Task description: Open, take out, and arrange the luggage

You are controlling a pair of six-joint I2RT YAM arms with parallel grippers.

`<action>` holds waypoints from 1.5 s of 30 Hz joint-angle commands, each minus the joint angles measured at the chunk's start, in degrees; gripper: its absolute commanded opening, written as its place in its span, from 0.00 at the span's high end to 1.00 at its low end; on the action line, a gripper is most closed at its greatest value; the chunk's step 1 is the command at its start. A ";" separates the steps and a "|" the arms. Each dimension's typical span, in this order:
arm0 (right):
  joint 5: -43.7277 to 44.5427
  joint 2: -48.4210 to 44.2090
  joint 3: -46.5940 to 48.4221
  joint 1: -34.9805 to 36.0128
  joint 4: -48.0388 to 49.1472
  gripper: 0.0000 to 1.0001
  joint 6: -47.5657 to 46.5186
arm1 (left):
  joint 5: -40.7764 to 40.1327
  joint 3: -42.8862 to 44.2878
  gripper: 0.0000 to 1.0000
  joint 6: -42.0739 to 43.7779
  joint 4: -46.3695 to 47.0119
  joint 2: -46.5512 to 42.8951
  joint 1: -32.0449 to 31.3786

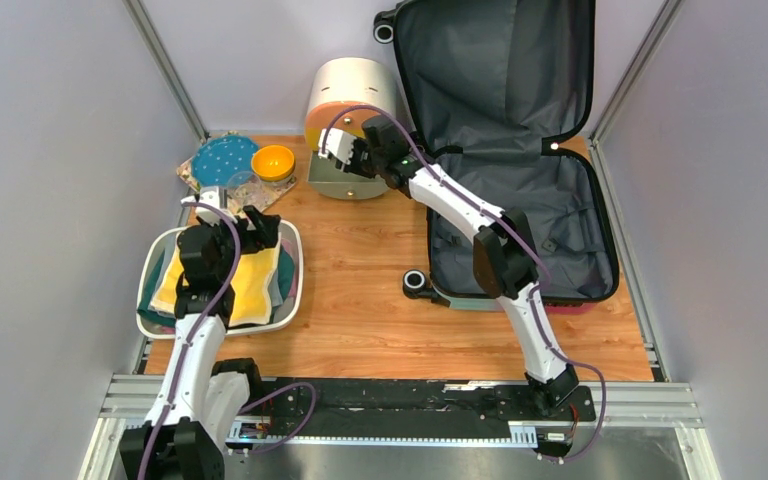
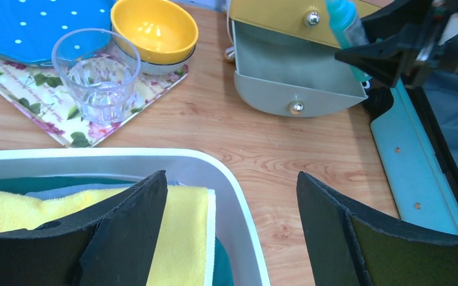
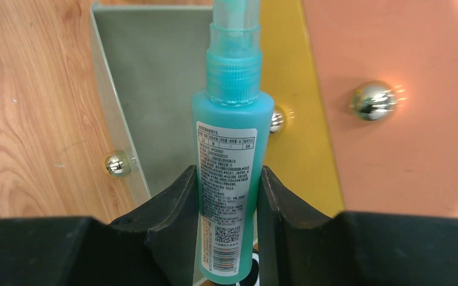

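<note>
The luggage (image 1: 560,230) lies open at the right of the table. Its lid (image 1: 500,70) leans on the back wall, showing dark grey lining. Its teal edge shows in the left wrist view (image 2: 411,167). My right gripper (image 1: 345,150) (image 3: 229,196) is shut on a teal spray bottle (image 3: 231,119). It holds the bottle over the open grey drawer (image 3: 149,71) of the round cream cabinet (image 1: 355,85). The bottle also shows in the left wrist view (image 2: 346,24). My left gripper (image 1: 248,225) (image 2: 232,232) is open and empty above the right rim of the white basin (image 2: 238,202).
The basin (image 1: 295,270) holds a folded yellow towel (image 1: 245,285) over teal cloth. Behind it, a floral mat carries a blue dotted plate (image 1: 222,158), a yellow bowl (image 1: 273,162) and a clear glass (image 2: 98,74). Walls close in both sides.
</note>
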 commanded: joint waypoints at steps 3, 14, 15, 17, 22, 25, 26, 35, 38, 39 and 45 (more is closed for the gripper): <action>1.66 2.37 5.27 0.34 4.45 0.87 -2.79 | 0.60 -1.44 0.13 0.26 -1.38 -2.84 1.08; 2.01 3.53 7.74 0.34 4.72 0.42 0.63 | 8.42 -1.71 0.14 0.61 8.46 2.08 1.08; 2.01 2.30 7.74 0.34 4.63 0.41 1.94 | 9.04 -1.27 0.15 1.05 9.68 3.74 1.08; 2.10 0.63 7.56 0.34 4.46 0.40 3.53 | 10.97 0.75 0.16 2.63 10.40 5.68 0.82; 2.28 -10.26 1.43 -0.54 2.44 0.36 9.85 | 12.38 4.62 0.23 12.70 13.65 13.23 -3.13; 2.45 -17.64 -3.57 -2.55 -0.19 0.32 14.68 | 11.51 7.96 0.30 19.30 12.78 19.29 -6.39; 2.54 -19.31 -4.56 -3.26 -1.94 0.32 16.35 | 10.81 9.71 0.33 20.20 12.25 20.96 -9.00; 4.12 -35.40 -19.66 -14.06 -8.02 0.30 23.58 | 5.88 18.23 0.44 25.92 15.15 38.63 -14.74; 4.74 -39.01 -23.10 -16.79 -8.29 0.30 24.81 | 5.18 22.01 0.45 27.50 15.76 44.61 -15.97; 4.83 -40.50 -24.76 -18.10 -8.46 0.30 25.24 | 4.74 22.90 0.46 27.59 16.20 47.49 -16.23; 4.91 -43.84 -27.41 -22.85 -10.49 0.30 27.27 | 1.49 31.60 0.45 26.81 19.89 58.57 -17.82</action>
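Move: The right hand, still gripping the teal spray bottle, is above the open grey drawer, whose middle lies about 9 cm below, almost straight under it. The chest body stands some 11 cm beyond the hand. The yellow bowl is about 14 cm to its left and 2 cm farther out. From the left hand the same drawer is about 20 cm ahead, 16 cm right and 12 cm lower; the bowl lies 22 cm ahead and 2 cm right, the clear glass 16 cm ahead and 2 cm left. Sinking about 3 cm into line with the open drawer, the right hand opens and lets go of the bottle, then swings up and over to its right, some 25 cm, dipping towards the suitcase as the wrist turns clockwise. Meanwhile the left hand reaches forward, right and down towards the drawer's front knob, rolling left side up while its fingers close partway on nothing. ##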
